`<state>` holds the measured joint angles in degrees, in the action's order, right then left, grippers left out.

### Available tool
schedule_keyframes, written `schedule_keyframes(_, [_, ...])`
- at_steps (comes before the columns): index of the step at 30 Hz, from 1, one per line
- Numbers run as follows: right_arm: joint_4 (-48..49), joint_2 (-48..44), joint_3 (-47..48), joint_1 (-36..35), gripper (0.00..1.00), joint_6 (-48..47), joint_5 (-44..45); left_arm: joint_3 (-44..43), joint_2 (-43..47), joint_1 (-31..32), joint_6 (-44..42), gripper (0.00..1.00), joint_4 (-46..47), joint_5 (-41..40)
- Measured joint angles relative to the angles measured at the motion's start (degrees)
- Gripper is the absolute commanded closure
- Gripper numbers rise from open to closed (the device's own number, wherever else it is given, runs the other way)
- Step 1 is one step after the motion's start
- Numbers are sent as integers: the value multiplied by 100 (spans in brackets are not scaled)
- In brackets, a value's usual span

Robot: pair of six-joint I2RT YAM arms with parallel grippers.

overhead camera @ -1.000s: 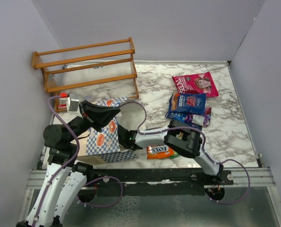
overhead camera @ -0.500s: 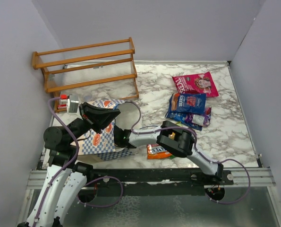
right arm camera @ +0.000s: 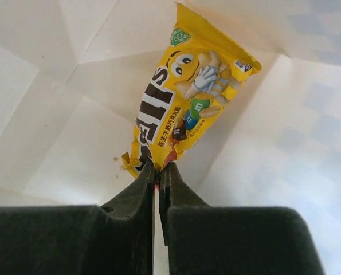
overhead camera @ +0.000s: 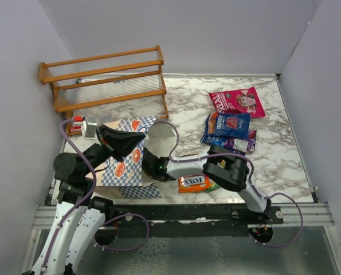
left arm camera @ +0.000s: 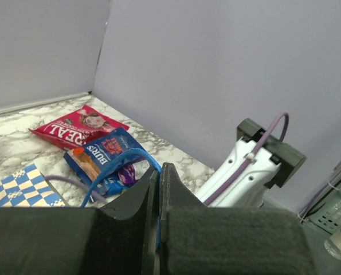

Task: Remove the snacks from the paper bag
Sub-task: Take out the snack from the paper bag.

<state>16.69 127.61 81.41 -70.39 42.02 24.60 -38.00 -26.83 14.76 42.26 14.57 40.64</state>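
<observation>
The paper bag (overhead camera: 126, 163) lies on its side at the left, its checkered side facing up. My left gripper (overhead camera: 140, 137) is shut on the bag's blue cord handle (left arm camera: 117, 162) and holds the mouth up. My right arm (overhead camera: 184, 166) reaches into the bag's mouth, where its fingers are hidden from above. In the right wrist view my right gripper (right arm camera: 159, 167) is shut on the lower end of a yellow candy packet (right arm camera: 184, 100) against the bag's white inside (right arm camera: 61, 97). On the table lie a pink packet (overhead camera: 237, 101), a blue packet (overhead camera: 226, 126), a dark purple packet (overhead camera: 246, 143) and an orange packet (overhead camera: 193, 183).
A wooden rack (overhead camera: 107, 80) stands at the back left, just behind the bag. A small red and white object (overhead camera: 75, 122) sits by the left wall. The side walls close in the marble table (overhead camera: 285, 160) on the left and right.
My right gripper pushed deeper into the bag, shut on the yellow packet, then drew back a little. The bag's checkered side shifted slightly. The left gripper kept its hold.
</observation>
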Motion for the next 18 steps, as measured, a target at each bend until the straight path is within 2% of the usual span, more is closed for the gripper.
schedule_keyframes(6, [-295, -1143, -852, 28, 99, -201, -164, -4, 83, 0, -302, 100, -323, -361])
schedule_keyframes(11, [-369, -2472, -1781, 33, 99, -404, -328, -24, 90, 0, -479, 100, -509, -601])
schedule_keyframes(18, [-678, -3630, -2302, 35, 99, -994, -197, -323, 63, 0, -695, 100, -778, -732])
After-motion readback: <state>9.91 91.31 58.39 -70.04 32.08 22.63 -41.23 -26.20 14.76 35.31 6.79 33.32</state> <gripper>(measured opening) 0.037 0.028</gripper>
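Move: The right hand, deep in the tipped paper bag, already pinches the yellow snack pack; the bag mouth's middle lies about 14 cm to its right, 3 cm back and 6 cm higher. The orange pack lies on the table some 28 cm right and 12 cm back, the purple pack roughly 46 cm right and 7 cm ahead. From the left hand, holding the blue handle, the bag mouth is about 4 cm ahead, 2 cm right and 28 cm below. Keeping the end of the yellow snack pack pinched between shut fingertips, the right hand draws it up and to its right out of the bag's depth to the mouth, rising some 13 cm and going about 11 cm right with a little pull back, while the wrist tips slightly upward. The left hand keeps its shut grip on the blue handle, easing about 2 cm forward and slightly left and turning a little counter-clockwise, so that it goes on holding up the bag's mouth side. ##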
